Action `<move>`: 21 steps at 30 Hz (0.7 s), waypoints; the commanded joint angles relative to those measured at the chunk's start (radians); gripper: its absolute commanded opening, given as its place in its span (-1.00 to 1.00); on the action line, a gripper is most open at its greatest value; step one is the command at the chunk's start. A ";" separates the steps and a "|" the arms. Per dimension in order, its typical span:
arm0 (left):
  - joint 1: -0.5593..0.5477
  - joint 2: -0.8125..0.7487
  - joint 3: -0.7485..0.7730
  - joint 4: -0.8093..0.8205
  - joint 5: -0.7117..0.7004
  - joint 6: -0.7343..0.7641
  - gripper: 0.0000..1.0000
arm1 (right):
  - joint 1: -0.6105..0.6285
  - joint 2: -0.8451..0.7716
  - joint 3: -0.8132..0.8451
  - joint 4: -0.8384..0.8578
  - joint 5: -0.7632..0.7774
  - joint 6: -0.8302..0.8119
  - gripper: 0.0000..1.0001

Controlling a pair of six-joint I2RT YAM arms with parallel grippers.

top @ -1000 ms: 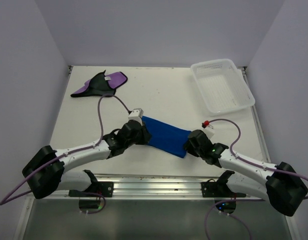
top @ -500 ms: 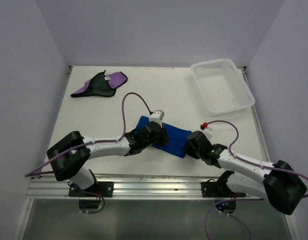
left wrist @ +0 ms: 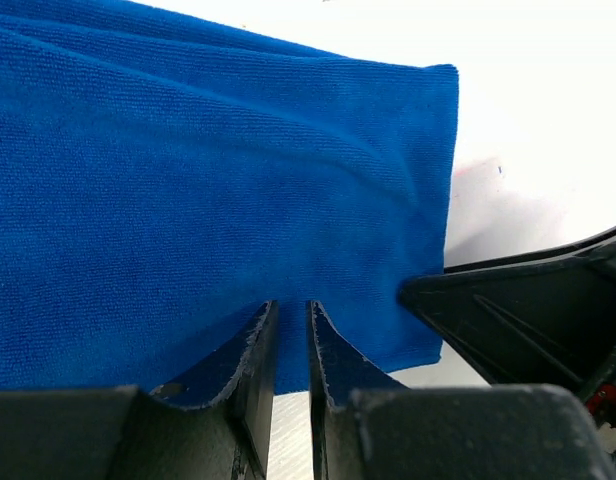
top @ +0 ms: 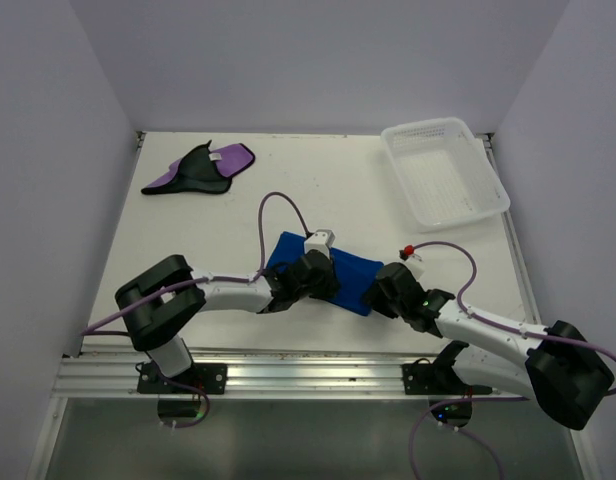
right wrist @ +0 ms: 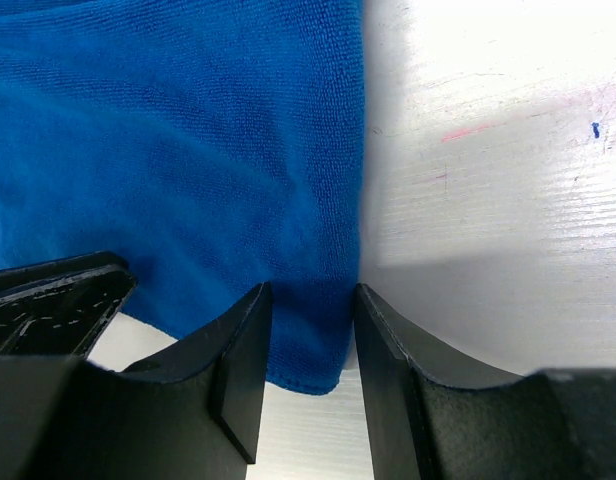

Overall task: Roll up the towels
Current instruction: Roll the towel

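The blue towel (top: pixel 353 272) lies flat and slanted near the table's front. Its ribbed cloth fills the left wrist view (left wrist: pixel 188 180) and the right wrist view (right wrist: pixel 188 150). My left gripper (top: pixel 326 290) stands over the towel's near edge, its jaws (left wrist: pixel 291 305) open only by a narrow slit, with the flat hem and the table showing through. My right gripper (top: pixel 376 298) is open astride the towel's near right corner (right wrist: pixel 310 295), the hem against one finger. The purple towel (top: pixel 203 168), black side partly up, lies at the far left.
A white mesh basket (top: pixel 443 170) stands at the back right. The two grippers are close together: the right one's black finger (left wrist: pixel 528 310) shows in the left wrist view. Purple cables loop above both arms. The metal rail (top: pixel 308 365) runs along the table's front edge.
My left gripper has travelled right from the blue towel's left end to a spot beside the right gripper. The right gripper has barely moved. The towel stays flat.
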 commanded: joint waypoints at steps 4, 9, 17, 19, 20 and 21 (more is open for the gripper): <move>-0.004 0.013 -0.006 0.065 -0.016 -0.023 -0.59 | 0.007 0.016 -0.007 -0.048 -0.021 0.004 -0.15; -0.004 0.022 -0.020 0.069 -0.013 -0.034 -0.59 | 0.009 0.021 -0.024 -0.026 -0.024 0.006 -0.47; -0.004 0.019 -0.040 0.071 -0.016 -0.043 -0.59 | 0.018 0.010 0.000 -0.058 -0.010 -0.007 -0.99; -0.004 0.016 -0.043 0.071 -0.016 -0.043 -0.59 | 0.018 -0.011 0.009 -0.083 0.001 -0.010 -1.00; -0.004 0.014 -0.045 0.071 -0.016 -0.042 -0.59 | 0.016 -0.014 0.025 -0.092 0.004 -0.019 -1.00; -0.004 0.013 -0.045 0.069 -0.016 -0.043 -0.59 | 0.016 -0.018 0.034 -0.103 0.007 -0.026 -1.00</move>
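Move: The right gripper's open fingers already straddle the folded blue towel's right edge, which lies level with them, about 1 cm to their right and 1 cm below. From that hand the towel's middle is some 6 cm ahead and 12 cm to its left. From the left hand, the middle is roughly 4 cm ahead, 3 cm to its left and 2 cm below, the right edge 9 cm to its right and 1 cm back. Shut the right gripper on the towel's right edge, a few centimetres from its near corner, so that the half-open fingers close fully and pinch the cloth, the hand easing back barely half a centimetre. Meanwhile lower the left gripper about 1.5 cm down onto the towel's near part, drifting slightly left, its fingers kept narrowly parted. ##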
